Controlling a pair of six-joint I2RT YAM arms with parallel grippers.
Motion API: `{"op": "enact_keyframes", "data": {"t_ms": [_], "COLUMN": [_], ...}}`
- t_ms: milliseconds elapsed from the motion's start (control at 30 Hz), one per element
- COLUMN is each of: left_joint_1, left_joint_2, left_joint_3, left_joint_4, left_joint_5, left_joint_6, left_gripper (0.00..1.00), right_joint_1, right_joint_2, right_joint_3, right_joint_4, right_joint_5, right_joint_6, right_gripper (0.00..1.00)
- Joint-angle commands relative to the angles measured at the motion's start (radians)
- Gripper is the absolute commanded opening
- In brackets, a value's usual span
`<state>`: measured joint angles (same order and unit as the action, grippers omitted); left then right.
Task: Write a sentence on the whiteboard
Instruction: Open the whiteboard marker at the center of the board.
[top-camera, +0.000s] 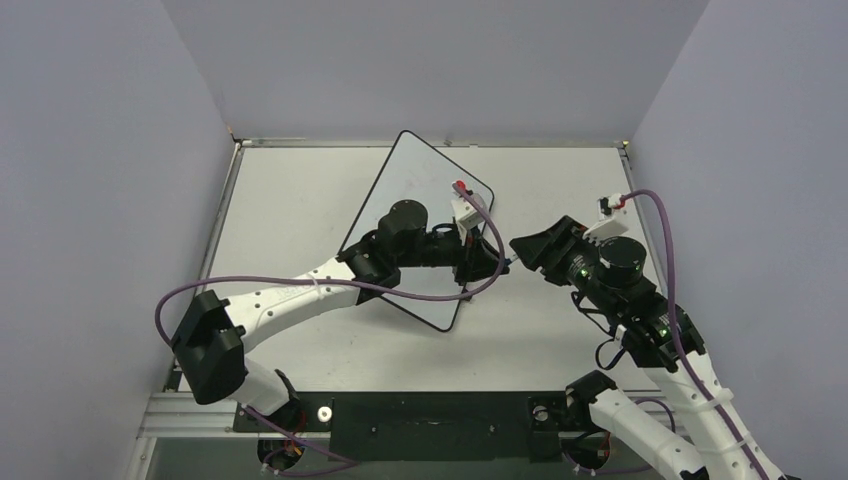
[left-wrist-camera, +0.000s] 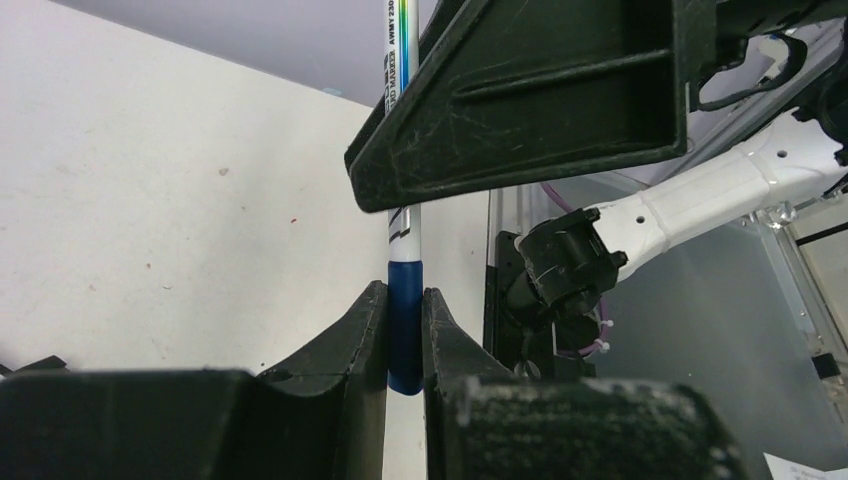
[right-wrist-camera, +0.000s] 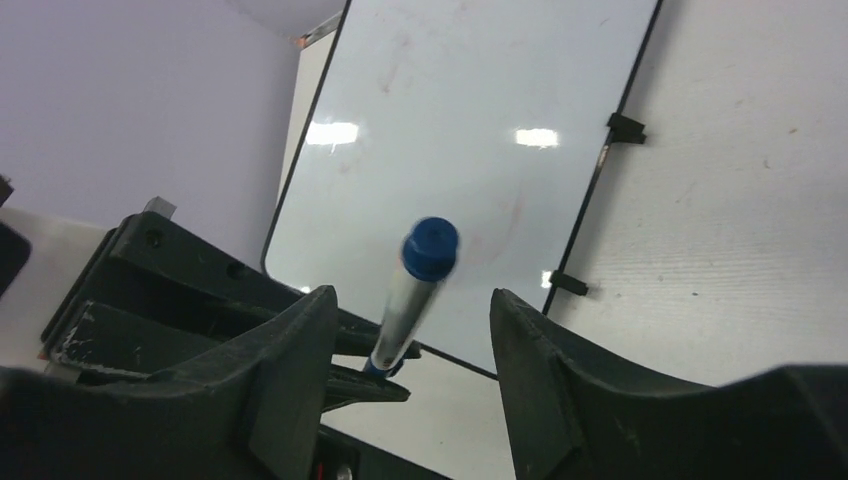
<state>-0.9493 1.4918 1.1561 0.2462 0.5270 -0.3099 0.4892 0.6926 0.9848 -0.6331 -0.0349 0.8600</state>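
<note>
The whiteboard (top-camera: 420, 175) lies turned cornerwise on the table, its white face (right-wrist-camera: 470, 130) bare but for faint smudges. The sentence is out of view. My left gripper (left-wrist-camera: 404, 290) is shut on the dark blue end of a marker (left-wrist-camera: 405, 330), just off the board's right corner (top-camera: 487, 262). The marker's silver barrel (right-wrist-camera: 400, 310) runs to my right gripper (right-wrist-camera: 412, 297), whose fingers stand open on either side of it without touching. The marker's other blue end (right-wrist-camera: 430, 248) points at the right wrist camera. The right gripper (top-camera: 530, 250) faces the left one.
Two black tabs (right-wrist-camera: 625, 127) (right-wrist-camera: 567, 283) sit on the board's right edge. The left arm (top-camera: 300, 295) and its purple cable (top-camera: 430, 295) cross the board's lower half. Lilac walls close in the table (top-camera: 560, 190) on three sides.
</note>
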Motion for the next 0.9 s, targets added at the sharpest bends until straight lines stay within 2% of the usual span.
{"op": "enact_keyframes", "data": {"t_ms": [0, 100, 333, 433, 467, 533, 700, 767, 800, 867], "left_joint_1": [-0.003, -0.003, -0.002, -0.003, -0.003, -0.003, -0.004, -0.003, -0.003, -0.003], "left_joint_2": [-0.049, -0.065, -0.096, -0.102, -0.105, -0.108, -0.128, -0.143, -0.147, -0.157], "left_joint_3": [0.019, 0.034, 0.052, 0.054, 0.055, 0.054, 0.042, 0.024, 0.017, -0.003], "left_joint_4": [-0.031, -0.091, -0.160, -0.179, -0.189, -0.204, -0.216, -0.196, -0.187, -0.157], "left_joint_5": [0.049, 0.055, 0.062, 0.083, 0.087, 0.090, 0.071, 0.048, 0.042, 0.041], "left_joint_6": [0.118, 0.170, 0.288, 0.328, 0.335, 0.352, 0.363, 0.356, 0.352, 0.339], "left_gripper": [0.00, 0.00, 0.00, 0.00, 0.00, 0.00, 0.00, 0.16, 0.31, 0.43], "right_joint_1": [-0.008, -0.008, -0.010, -0.010, -0.010, -0.010, -0.009, -0.010, -0.010, -0.009], "right_joint_2": [0.012, 0.008, -0.013, -0.014, -0.014, -0.015, -0.020, -0.020, -0.020, -0.020], "right_joint_3": [-0.012, -0.021, -0.048, -0.057, -0.060, -0.062, -0.063, -0.063, -0.063, -0.064], "right_joint_4": [0.087, 0.091, 0.079, 0.075, 0.074, 0.075, 0.075, 0.075, 0.075, 0.077], "right_joint_5": [-0.198, -0.257, -0.350, -0.363, -0.365, -0.370, -0.370, -0.371, -0.372, -0.376], "right_joint_6": [-0.017, -0.037, -0.087, -0.094, -0.096, -0.098, -0.100, -0.101, -0.100, -0.099], "right_gripper": [0.51, 0.43, 0.32, 0.19, 0.10, 0.00, 0.00, 0.00, 0.00, 0.00]}}
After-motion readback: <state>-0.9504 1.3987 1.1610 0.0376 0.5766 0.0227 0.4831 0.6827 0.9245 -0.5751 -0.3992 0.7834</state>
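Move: The left fingers hold the marker upright by its blue cap, its middle some 4 cm above that hand point. From the open right hand, the marker's middle lies about 3 cm back, 2 cm left and 2 cm up. The whiteboard's centre is roughly 19 cm ahead of the right hand, 19 cm left and 30 cm below; the black clip on its near-right edge is about 4 cm ahead, 7 cm left, equally low. Right hand moves back-left 6 cm, turning 20 degrees counter-clockwise, and pinches the marker; left hand, easing left, opens. ##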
